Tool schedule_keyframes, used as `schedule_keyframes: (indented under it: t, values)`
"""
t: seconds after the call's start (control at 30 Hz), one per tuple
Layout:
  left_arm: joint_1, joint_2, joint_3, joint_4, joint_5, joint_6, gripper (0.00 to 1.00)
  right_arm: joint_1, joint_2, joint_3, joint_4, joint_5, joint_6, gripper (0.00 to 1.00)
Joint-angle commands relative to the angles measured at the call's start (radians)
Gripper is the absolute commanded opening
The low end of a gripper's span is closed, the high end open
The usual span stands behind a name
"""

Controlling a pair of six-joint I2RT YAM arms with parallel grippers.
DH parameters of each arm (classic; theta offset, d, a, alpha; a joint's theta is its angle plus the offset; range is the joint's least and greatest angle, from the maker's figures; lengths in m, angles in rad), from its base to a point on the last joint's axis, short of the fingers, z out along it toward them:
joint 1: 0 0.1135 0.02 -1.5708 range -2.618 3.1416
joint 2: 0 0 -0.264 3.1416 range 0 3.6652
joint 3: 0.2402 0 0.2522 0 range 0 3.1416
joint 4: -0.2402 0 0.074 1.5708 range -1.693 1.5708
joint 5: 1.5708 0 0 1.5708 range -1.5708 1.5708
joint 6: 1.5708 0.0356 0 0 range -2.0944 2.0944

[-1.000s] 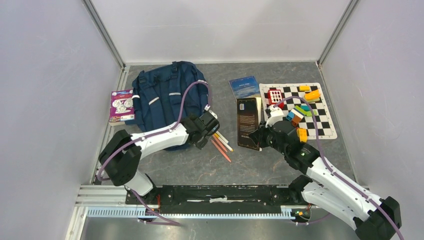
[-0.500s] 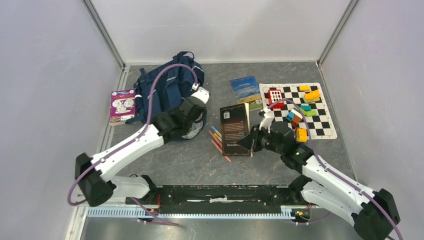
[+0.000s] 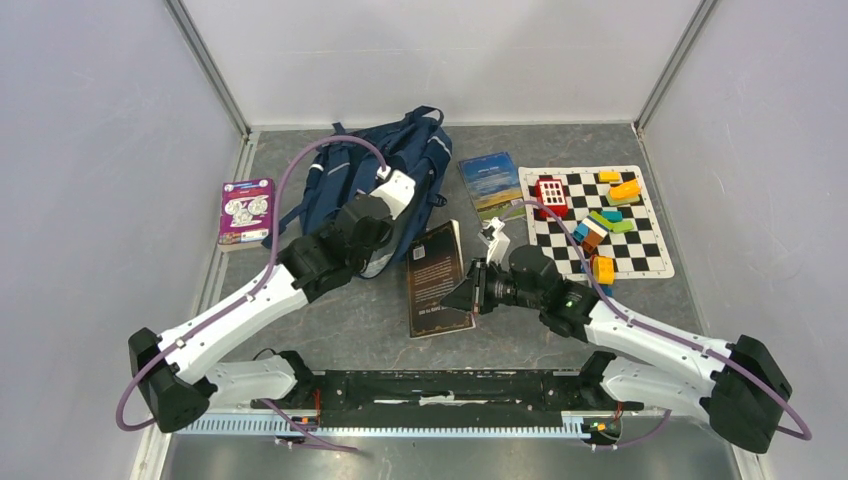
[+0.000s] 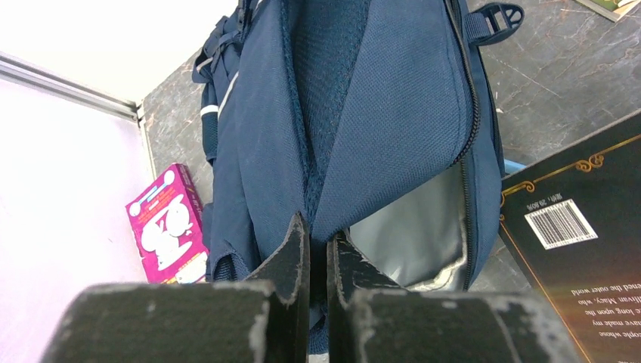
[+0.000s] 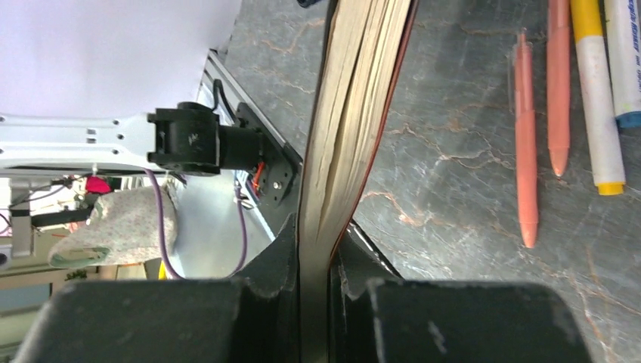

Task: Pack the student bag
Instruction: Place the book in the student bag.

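The student bag [image 3: 425, 150] is a navy-blue backpack lying at the back of the table, left of centre. Its near end is unzipped and shows grey lining [image 4: 412, 238]. My left gripper [image 3: 372, 252] [image 4: 317, 242] is shut on a fold of the bag's blue fabric [image 4: 378, 113] at the edge of that opening. My right gripper [image 3: 476, 290] [image 5: 314, 242] is shut on the edge of a dark-covered book [image 3: 435, 275] [image 5: 355, 91], which tilts up just right of the bag's opening. Orange and yellow pens [image 5: 525, 136] lie on the table beyond the book.
A pink box [image 3: 245, 212] lies left of the bag by the wall rail. A blue book [image 3: 490, 182] sits behind the dark one. A chequered mat [image 3: 640, 245] at the right carries several coloured blocks and a red piece [image 3: 551, 192].
My left gripper rose and closed on the bag's fabric. My right gripper carried the dark book leftward over the pens, towards the bag.
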Motion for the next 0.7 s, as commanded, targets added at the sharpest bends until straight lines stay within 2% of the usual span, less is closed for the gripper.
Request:
schedule_keyframes:
  t: [0.0,0.3,0.47,0.67]
  values:
    - [-0.006,-0.083,-0.045,0.23,0.02,0.034,0.02,0.027,-0.031,0.084,0.135,0.062,0.073,0.0]
    - [-0.006,-0.117,-0.1,0.265,0.059,0.023,0.02,0.093,-0.061,0.158,0.008,0.201,0.068,0.0]
    - [-0.006,-0.122,-0.118,0.262,0.077,0.004,0.02,0.093,-0.089,0.24,-0.179,0.271,0.001,0.0]
    - [-0.006,-0.123,-0.122,0.27,0.089,-0.01,0.02,0.094,-0.1,0.2,-0.113,0.21,0.038,0.0]
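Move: The right hand holds the dark book. The bag's open mouth, with its grey lining, lies about 15 cm to that hand's left, 12 cm ahead and some 8 cm lower. The pens lie on the table roughly 9 cm ahead, 4 cm left and 16 cm below it. From the left hand, which grips the bag's upper edge, the mouth is about 14 cm below and 3 cm right; the pink book is 30 cm left, 13 cm ahead and well below. Still pinching the dark book by its edge, the right hand lifts it beside the bag mouth by some 5 to 6 cm, mostly late on, after easing about 1 cm left and then back; the wrist turns slightly clockwise. The left hand keeps its pinch on the bag's upper edge, sinking about 2 cm and drawing back a little. ##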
